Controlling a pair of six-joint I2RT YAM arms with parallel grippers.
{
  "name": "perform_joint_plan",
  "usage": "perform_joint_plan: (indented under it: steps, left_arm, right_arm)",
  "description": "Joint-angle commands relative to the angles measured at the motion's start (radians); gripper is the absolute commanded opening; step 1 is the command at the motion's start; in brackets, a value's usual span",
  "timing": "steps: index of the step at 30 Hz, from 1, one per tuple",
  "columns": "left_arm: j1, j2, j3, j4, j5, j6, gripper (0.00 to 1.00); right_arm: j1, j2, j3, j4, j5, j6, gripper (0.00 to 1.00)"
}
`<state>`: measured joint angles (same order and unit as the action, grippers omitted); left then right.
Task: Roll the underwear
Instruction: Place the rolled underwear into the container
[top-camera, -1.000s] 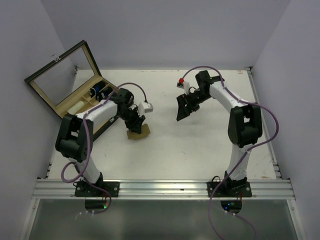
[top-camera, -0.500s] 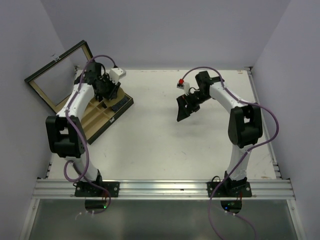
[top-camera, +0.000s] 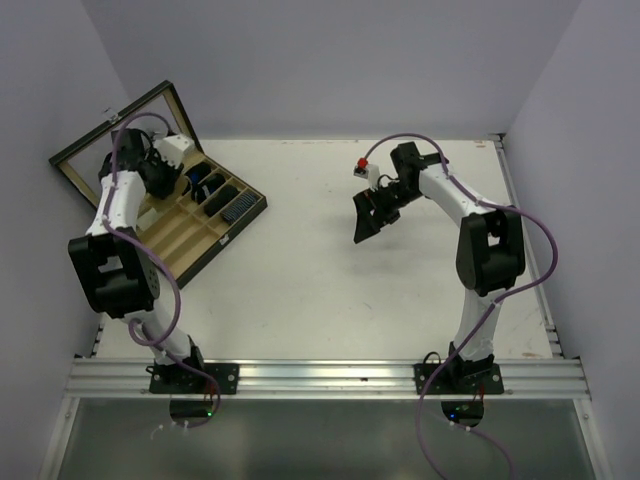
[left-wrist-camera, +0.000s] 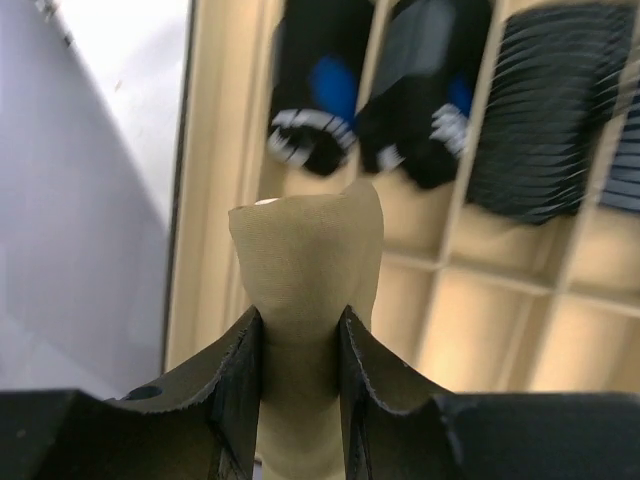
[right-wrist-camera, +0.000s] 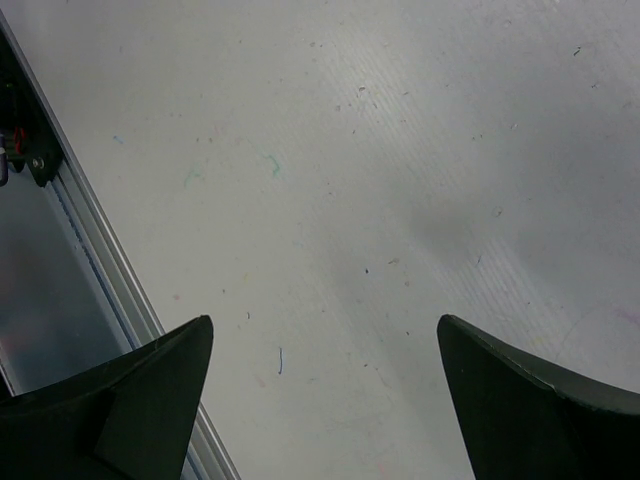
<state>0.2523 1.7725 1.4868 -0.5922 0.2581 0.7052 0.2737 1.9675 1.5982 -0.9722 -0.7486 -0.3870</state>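
In the left wrist view, the underwear (left-wrist-camera: 305, 270) is a tan rolled bundle standing up between my fingers. My left gripper (left-wrist-camera: 300, 316) is shut on it, hanging over the left-hand compartments of the wooden box (left-wrist-camera: 470, 330). From above, the left gripper (top-camera: 158, 180) sits over the box's far left corner, and the underwear is hidden under the wrist. My right gripper (top-camera: 368, 216) hovers over bare table right of centre. Its jaws (right-wrist-camera: 322, 322) stand wide open with nothing between them.
The wooden box (top-camera: 190, 240) lies at the table's left edge with its framed lid (top-camera: 118, 150) propped open behind it. Dark rolled garments (left-wrist-camera: 320, 100) with blue and white trim, and a striped one (left-wrist-camera: 545, 110), fill its far compartments. A metal rail (right-wrist-camera: 90, 250) borders the table.
My left arm has swung left and back, carrying the tan underwear from the table left of centre to above the box. The right arm has not moved.
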Motion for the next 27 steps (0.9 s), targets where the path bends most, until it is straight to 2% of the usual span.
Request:
perform_joint_plan:
  steps: [1, 11, 14, 27]
  left_arm:
    - [0.048, -0.005, -0.051, 0.078, -0.028, 0.103, 0.00]
    - [0.094, -0.054, -0.278, 0.369, -0.066, 0.194, 0.00]
    - [0.094, -0.067, -0.335, 0.402, -0.076, 0.224, 0.00]
    - [0.093, -0.079, -0.410, 0.316, 0.003, 0.263, 0.00]
  right_arm:
    - [-0.005, -0.019, -0.001, 0.012, 0.014, -0.019, 0.99]
    - [-0.005, 0.013, 0.000, 0.009, 0.003, -0.018, 0.99]
    - [-0.005, 0.017, 0.006, 0.010, 0.005, -0.015, 0.99]
    - [-0.005, 0.039, 0.005, 0.007, 0.006, -0.015, 0.99]
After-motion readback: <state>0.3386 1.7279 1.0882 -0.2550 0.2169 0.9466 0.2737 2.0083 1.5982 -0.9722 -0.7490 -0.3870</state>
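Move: The left hand holds the beige roll; the empty container slot meant for it lies about 5 cm back, 3 cm left and 12 cm below. The white roll's slot adjoins it, 2 cm back and 7 cm left of the hand, and the black-and-blue roll is some 7 cm ahead and 3 cm right. From the idle right hand the empty slot is roughly 50 cm left, 2 cm ahead. Left hand lowers the gripped beige roll about 8 cm, easing back and left, towards the slot beside the white roll. ##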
